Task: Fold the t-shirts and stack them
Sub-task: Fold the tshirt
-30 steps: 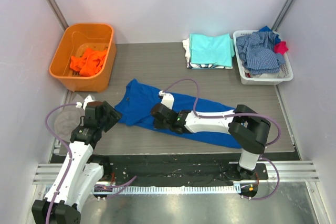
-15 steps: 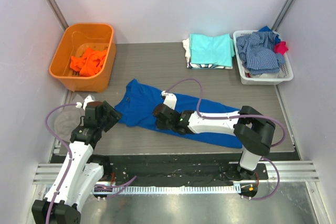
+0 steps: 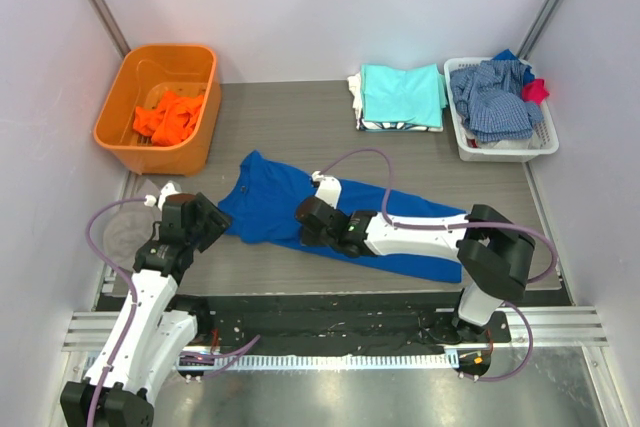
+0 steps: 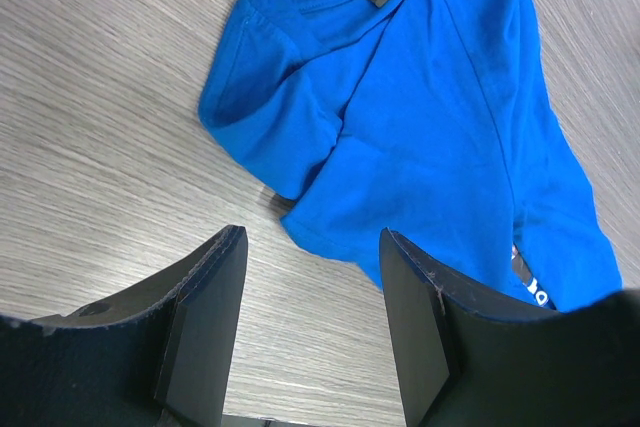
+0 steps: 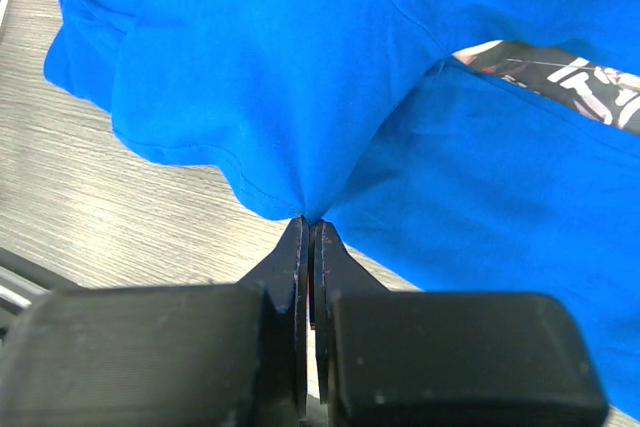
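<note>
A royal blue t-shirt (image 3: 265, 197) lies spread slantwise across the middle of the table, its chest print (image 5: 560, 72) partly showing in a fold. My right gripper (image 3: 308, 215) is shut on the shirt's near edge (image 5: 300, 202), bunching the cloth at the fingertips. My left gripper (image 3: 207, 219) stands open just left of the shirt's sleeve (image 4: 270, 117), low over bare table, holding nothing. A folded aqua t-shirt (image 3: 402, 95) tops a stack at the back, with white (image 3: 355, 87) under it. An orange t-shirt (image 3: 168, 117) lies crumpled in the tub.
An orange tub (image 3: 160, 52) stands at the back left. A white basket (image 3: 500, 152) at the back right holds a blue-and-white checked garment (image 3: 495, 97) and a small red cloth (image 3: 537, 89). Walls close in both sides.
My right gripper has slid a little to the right with the shirt's edge pinched in it, and its elbow has swung right. The left arm has not moved.
</note>
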Motion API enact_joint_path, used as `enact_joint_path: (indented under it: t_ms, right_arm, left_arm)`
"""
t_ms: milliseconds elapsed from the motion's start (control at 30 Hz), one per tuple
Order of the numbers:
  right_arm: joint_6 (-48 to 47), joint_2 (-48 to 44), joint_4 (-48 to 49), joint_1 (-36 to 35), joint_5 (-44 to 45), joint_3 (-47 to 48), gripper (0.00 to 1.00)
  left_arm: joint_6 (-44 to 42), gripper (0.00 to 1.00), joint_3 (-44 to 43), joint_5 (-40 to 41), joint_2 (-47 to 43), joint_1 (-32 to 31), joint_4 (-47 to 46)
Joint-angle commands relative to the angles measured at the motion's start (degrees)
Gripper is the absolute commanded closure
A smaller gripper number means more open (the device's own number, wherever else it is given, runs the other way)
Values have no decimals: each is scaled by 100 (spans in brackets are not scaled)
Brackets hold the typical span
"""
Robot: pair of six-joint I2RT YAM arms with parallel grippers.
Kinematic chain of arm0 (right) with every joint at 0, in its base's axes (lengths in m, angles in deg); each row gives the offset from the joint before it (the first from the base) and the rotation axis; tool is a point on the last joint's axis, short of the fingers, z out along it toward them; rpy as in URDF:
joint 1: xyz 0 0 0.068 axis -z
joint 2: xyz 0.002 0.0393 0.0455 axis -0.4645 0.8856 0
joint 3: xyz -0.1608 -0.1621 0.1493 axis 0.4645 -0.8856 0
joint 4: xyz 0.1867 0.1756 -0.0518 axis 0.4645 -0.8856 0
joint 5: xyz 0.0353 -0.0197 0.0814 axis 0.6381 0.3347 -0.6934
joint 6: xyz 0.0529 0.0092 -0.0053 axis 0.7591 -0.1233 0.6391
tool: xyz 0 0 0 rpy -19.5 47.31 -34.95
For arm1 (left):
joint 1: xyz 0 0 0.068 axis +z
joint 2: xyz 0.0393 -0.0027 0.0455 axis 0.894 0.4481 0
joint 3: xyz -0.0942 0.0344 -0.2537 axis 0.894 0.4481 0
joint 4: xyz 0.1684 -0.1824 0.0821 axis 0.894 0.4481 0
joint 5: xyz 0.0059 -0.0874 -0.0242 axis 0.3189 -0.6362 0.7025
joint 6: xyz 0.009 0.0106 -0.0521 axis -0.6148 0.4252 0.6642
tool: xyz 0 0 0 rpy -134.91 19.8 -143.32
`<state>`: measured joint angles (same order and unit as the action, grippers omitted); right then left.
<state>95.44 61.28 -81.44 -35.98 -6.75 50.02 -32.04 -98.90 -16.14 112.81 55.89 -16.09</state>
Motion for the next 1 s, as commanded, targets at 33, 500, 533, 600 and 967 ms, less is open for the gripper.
enact_joint_path:
  t_ms: [33,500,533,600,967]
  right_arm:
    - [5,-238,-57,-50,228,-84,99]
    - [-1786,-160,-390,81,737,872,51]
    - [-2249,6,-373,134,641,1161,50]
    - [-2744,218,-347,388,344,1531,48]
    - [-5592,3011,-1822,1531,-3006,5151,45]
  left_arm:
    - [59,40,-15,10,-88,-7,-7]
    - [59,40,11,45,-106,2,19]
    - [59,40,11,45,-106,-7,19]
    - [59,40,20,45,-115,2,19]
    - [94,41,178,-60,-27,2,-112]
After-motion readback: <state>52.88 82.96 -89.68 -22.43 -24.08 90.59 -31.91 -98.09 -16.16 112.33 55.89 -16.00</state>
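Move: My right hand is shut on the lifted edge of the t-shirt's near flap. Next it goes for the shirt's far corner, beyond the collar, about 17 cm ahead, 11 cm left and 6 cm below. The collar's black tag lies roughly 11 cm ahead and 14 cm left, and the chest print about 5 cm ahead and 8 cm right. From my left hand the corner is some 14 cm ahead, 7 cm right and 9 cm down. I ease my right hand about 2 cm to my right and slightly down while opening it to half, letting go of the blue edge. Then I lift clear and sweep forward over the folded shirt and left, ending some 15 cm farther out than I began, towards the far corner. I swing the fingers counter-clockwise and tip them up, just starting to sink at the end. ##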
